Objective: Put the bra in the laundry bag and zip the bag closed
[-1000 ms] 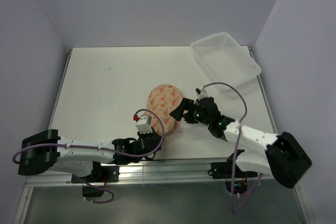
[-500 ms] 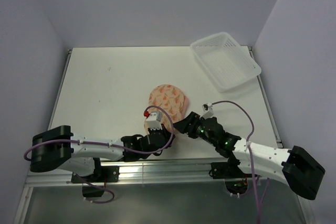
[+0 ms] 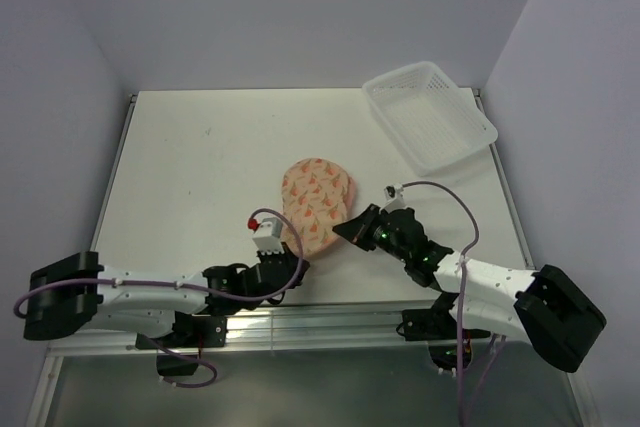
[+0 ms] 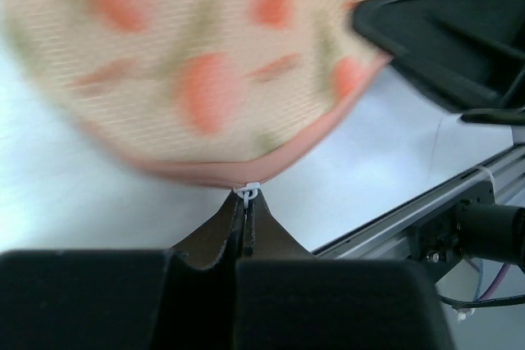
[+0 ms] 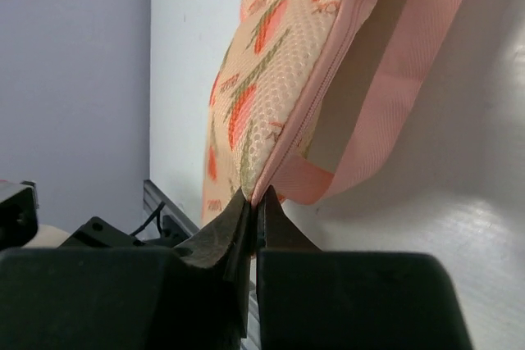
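The laundry bag (image 3: pixel 316 202), a cream pouch with orange print, lies near the table's front middle. The bra is hidden from every view. My left gripper (image 3: pixel 291 250) is at the bag's near end, shut on the small white zipper pull (image 4: pixel 248 193) that hangs from the pink zipper edge. My right gripper (image 3: pixel 346 233) comes in from the right and is shut on the bag's pink seam (image 5: pixel 283 171), just beside the pink loop (image 5: pixel 394 96). In the left wrist view, the bag (image 4: pixel 205 63) fills the top and the right gripper's black fingers (image 4: pixel 443 30) show at upper right.
A white plastic lattice basket (image 3: pixel 430 117) sits tilted at the back right corner of the table. The aluminium rail (image 3: pixel 330 322) runs along the near edge, just in front of both grippers. Purple walls close in on left, back and right.
My right gripper was open and has shut on the bag's edge. The left arm swung right, then back left, still holding the zipper pull; the bag shifted slightly.
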`<move>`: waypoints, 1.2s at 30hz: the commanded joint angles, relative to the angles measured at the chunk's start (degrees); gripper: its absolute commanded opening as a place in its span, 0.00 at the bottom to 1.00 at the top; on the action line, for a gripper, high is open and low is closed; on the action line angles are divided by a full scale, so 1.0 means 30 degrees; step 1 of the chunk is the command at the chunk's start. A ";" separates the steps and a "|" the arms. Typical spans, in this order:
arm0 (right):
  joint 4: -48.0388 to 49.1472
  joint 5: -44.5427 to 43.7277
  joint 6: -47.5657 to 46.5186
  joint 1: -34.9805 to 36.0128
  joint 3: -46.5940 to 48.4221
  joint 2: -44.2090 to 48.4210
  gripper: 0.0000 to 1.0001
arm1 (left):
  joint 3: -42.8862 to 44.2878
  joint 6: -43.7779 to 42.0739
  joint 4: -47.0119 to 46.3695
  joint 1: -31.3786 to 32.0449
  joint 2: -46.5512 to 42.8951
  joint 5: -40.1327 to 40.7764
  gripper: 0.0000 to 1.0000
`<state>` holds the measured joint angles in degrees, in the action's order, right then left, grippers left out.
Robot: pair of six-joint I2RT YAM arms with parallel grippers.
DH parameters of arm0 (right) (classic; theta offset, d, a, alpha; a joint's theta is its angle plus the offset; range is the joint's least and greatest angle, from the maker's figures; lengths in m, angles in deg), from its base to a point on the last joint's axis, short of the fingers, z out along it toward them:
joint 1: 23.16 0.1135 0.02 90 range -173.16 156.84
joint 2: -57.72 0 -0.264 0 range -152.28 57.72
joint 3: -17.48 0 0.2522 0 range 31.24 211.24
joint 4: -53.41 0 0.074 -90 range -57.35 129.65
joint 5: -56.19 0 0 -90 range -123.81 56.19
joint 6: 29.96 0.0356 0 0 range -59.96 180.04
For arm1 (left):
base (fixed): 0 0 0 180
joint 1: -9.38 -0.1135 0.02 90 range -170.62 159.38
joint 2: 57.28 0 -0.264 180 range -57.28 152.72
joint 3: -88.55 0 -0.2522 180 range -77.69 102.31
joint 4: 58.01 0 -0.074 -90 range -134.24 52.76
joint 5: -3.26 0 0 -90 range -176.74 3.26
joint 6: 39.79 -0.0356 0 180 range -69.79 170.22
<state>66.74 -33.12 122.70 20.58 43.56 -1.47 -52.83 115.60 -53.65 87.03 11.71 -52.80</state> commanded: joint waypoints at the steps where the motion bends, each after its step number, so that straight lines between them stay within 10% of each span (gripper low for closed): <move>1: 0.0053 0.1550 -0.2131 -0.2244 0.1196 -0.0422 0.00 | -0.1693 0.1552 0.2722 0.0104 -0.2747 0.1051 0.00; 11: -0.3258 0.4454 -0.6729 -0.5383 0.6518 -0.4402 0.00 | -0.3571 0.3168 0.7532 0.0191 -0.8259 0.2254 0.00; 20: -0.6829 0.5369 -1.1001 -0.6435 1.1772 -0.9563 0.00 | -0.0234 0.0413 0.7379 0.1335 -0.2733 0.3740 0.00; 25: -0.7945 0.5159 -1.1685 -0.7844 1.1979 -0.9476 0.00 | -0.1749 -0.2075 0.4993 -0.1355 -0.3102 0.1325 0.00; 30: -0.6723 0.5453 -1.0019 -0.6411 1.0314 -0.8045 0.80 | -0.1758 -0.2109 0.1144 -0.2152 -0.3049 -0.0092 0.00; 36: -0.1979 0.3552 -0.4952 -0.3514 0.4016 -0.3298 0.96 | -0.0700 -0.1261 -0.0901 -0.1742 -0.1056 0.0027 0.00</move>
<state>51.42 -17.74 100.05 6.42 60.59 -16.16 -57.94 111.34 -49.70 81.24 6.64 -51.58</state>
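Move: The laundry bag's middle lies about 12 cm ahead, 4 cm to the right and a little below the left hand, which already holds the zip pull at the bag's near end. The right hand has its rim pinched: from there the bag's middle is roughly 5 cm ahead and 5 cm left, the zip pull about 8 cm back and 8 cm left, and the pink strap some 5 cm ahead and 3 cm right. The bag's rim, still pinched by the right fingers, is drawn forward by that hand some 8 cm, first bearing left, then right and down, with roughly 20 degrees of counter-clockwise turn; the fingers then open wide, let go and come back about 4 cm. Meanwhile the left hand, keeping its pinch on the zip pull, sweeps about 6 cm left, wavers, and edges forward and slightly down. ##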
